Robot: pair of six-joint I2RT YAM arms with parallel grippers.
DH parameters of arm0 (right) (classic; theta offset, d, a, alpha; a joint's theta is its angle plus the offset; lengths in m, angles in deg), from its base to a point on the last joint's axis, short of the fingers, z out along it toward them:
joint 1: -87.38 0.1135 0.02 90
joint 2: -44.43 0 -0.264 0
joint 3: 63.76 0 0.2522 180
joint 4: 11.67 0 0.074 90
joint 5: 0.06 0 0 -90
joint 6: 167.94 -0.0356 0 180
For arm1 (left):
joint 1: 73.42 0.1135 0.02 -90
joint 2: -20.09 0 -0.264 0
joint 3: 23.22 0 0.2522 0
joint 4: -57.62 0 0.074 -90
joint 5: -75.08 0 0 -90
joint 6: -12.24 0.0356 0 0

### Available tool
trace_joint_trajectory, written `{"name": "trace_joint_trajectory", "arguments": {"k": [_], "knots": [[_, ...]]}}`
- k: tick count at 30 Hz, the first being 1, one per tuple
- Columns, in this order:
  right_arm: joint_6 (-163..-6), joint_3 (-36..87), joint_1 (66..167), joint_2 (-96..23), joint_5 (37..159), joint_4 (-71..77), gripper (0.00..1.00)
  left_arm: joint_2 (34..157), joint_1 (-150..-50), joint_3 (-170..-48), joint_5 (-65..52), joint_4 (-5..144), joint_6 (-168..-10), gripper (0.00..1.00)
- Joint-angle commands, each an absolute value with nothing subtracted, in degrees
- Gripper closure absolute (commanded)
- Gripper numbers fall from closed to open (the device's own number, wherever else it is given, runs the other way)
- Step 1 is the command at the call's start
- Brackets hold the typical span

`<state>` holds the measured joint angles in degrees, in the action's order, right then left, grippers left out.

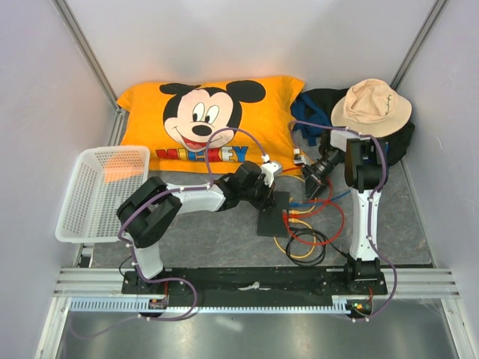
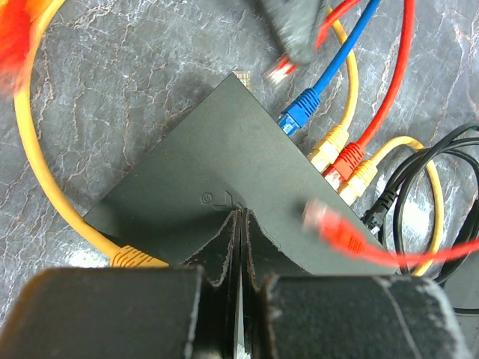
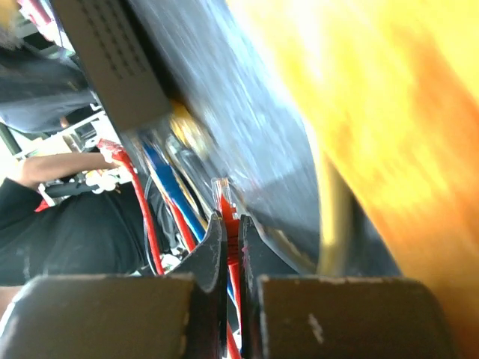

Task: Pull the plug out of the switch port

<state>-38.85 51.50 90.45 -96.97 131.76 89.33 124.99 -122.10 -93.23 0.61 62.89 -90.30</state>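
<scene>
The switch (image 2: 217, 157) is a flat black box lying on the dark mat, also seen from above as the switch (image 1: 271, 218). My left gripper (image 2: 241, 218) is shut with nothing in it, its tips resting on the switch's top face. Blue (image 2: 299, 112), yellow (image 2: 328, 149) and red (image 2: 349, 158) plugs sit in sockets along one edge. My right gripper (image 3: 232, 221) is shut on a red plug (image 3: 223, 191) with a clear tip. From the left wrist view that red plug (image 2: 281, 69) hangs free, apart from the switch's corner. From above, the right gripper (image 1: 308, 187) is just right of the switch.
A second loose red plug (image 2: 333, 224) hovers blurred over the switch. Coiled cables (image 1: 303, 239) lie right of it. A yellow Mickey pillow (image 1: 209, 120) lies behind, a white basket (image 1: 101, 191) at left, and a tan hat (image 1: 370, 105) on a dark bag at back right.
</scene>
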Motion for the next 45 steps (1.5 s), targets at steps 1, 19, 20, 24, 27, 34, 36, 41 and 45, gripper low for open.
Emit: {"name": "trace_joint_trajectory", "arguments": {"k": [1,19,20,24,27,34,36,41,45], "knots": [[-41.5,45.7,88.3,-96.4,109.0,79.5,1.0,132.1,-121.8,-88.3,-9.8,80.3,-85.8,0.98],[-42.7,46.7,85.1,-77.3,126.2,70.5,0.94,129.4,-122.3,-90.5,-11.3,79.1,-82.9,0.98],[-43.7,46.5,84.3,-76.5,125.5,67.3,0.94,129.2,-122.3,-90.6,-11.7,78.9,-82.8,0.98],[-45.6,49.1,81.6,-75.4,123.6,65.1,0.94,127.8,-122.3,-90.4,-11.9,79.0,-81.9,0.98],[-45.5,53.7,78.4,-76.3,121.2,66.9,0.96,127.6,-122.3,-90.3,-11.8,79.0,-81.8,0.98],[-40.1,61.9,69.5,-76.7,114.7,72.1,0.98,127.1,-122.3,-90.2,-12.1,78.6,-81.0,0.98],[-37.9,63.6,67.3,-76.8,113.4,74.9,0.98,127.1,-122.3,-90.1,-12.1,78.4,-81.0,0.98],[-31.8,62.2,63.6,-75.6,107.5,75.2,0.97,127.5,-122.3,-90.2,-11.8,78.2,-81.0,0.98],[-30.6,60.5,62.3,-75.1,105.1,72.7,0.96,127.8,-122.3,-90.4,-11.8,78.2,-80.9,0.98]]}}
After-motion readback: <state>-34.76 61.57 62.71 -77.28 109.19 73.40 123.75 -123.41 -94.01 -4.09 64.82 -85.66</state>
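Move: Over at the dark cloth's near edge is where the right hand, already holding the freed red plug, will carry it: about 12 cm ahead, 24 cm to its right, near its height. The switch's middle is some 12 cm to this hand's left and 6 cm back; the blue plug sits roughly 5 cm left, 3 cm back. From the left hand that cloth edge lies about 16 cm ahead, 38 cm right and 3 cm lower. Carrying the red plug away from the switch, the right hand first slips about 3 cm right and a little back, then swings forward and up before sweeping right towards the dark cloth, ending some 26 cm right, 10 cm farther out and 9 cm higher. Its closed fingers turn from slanting left and back to nearly straight down, keeping their pinch. The left hand stays with shut fingertips on the switch top, tilting slightly. ##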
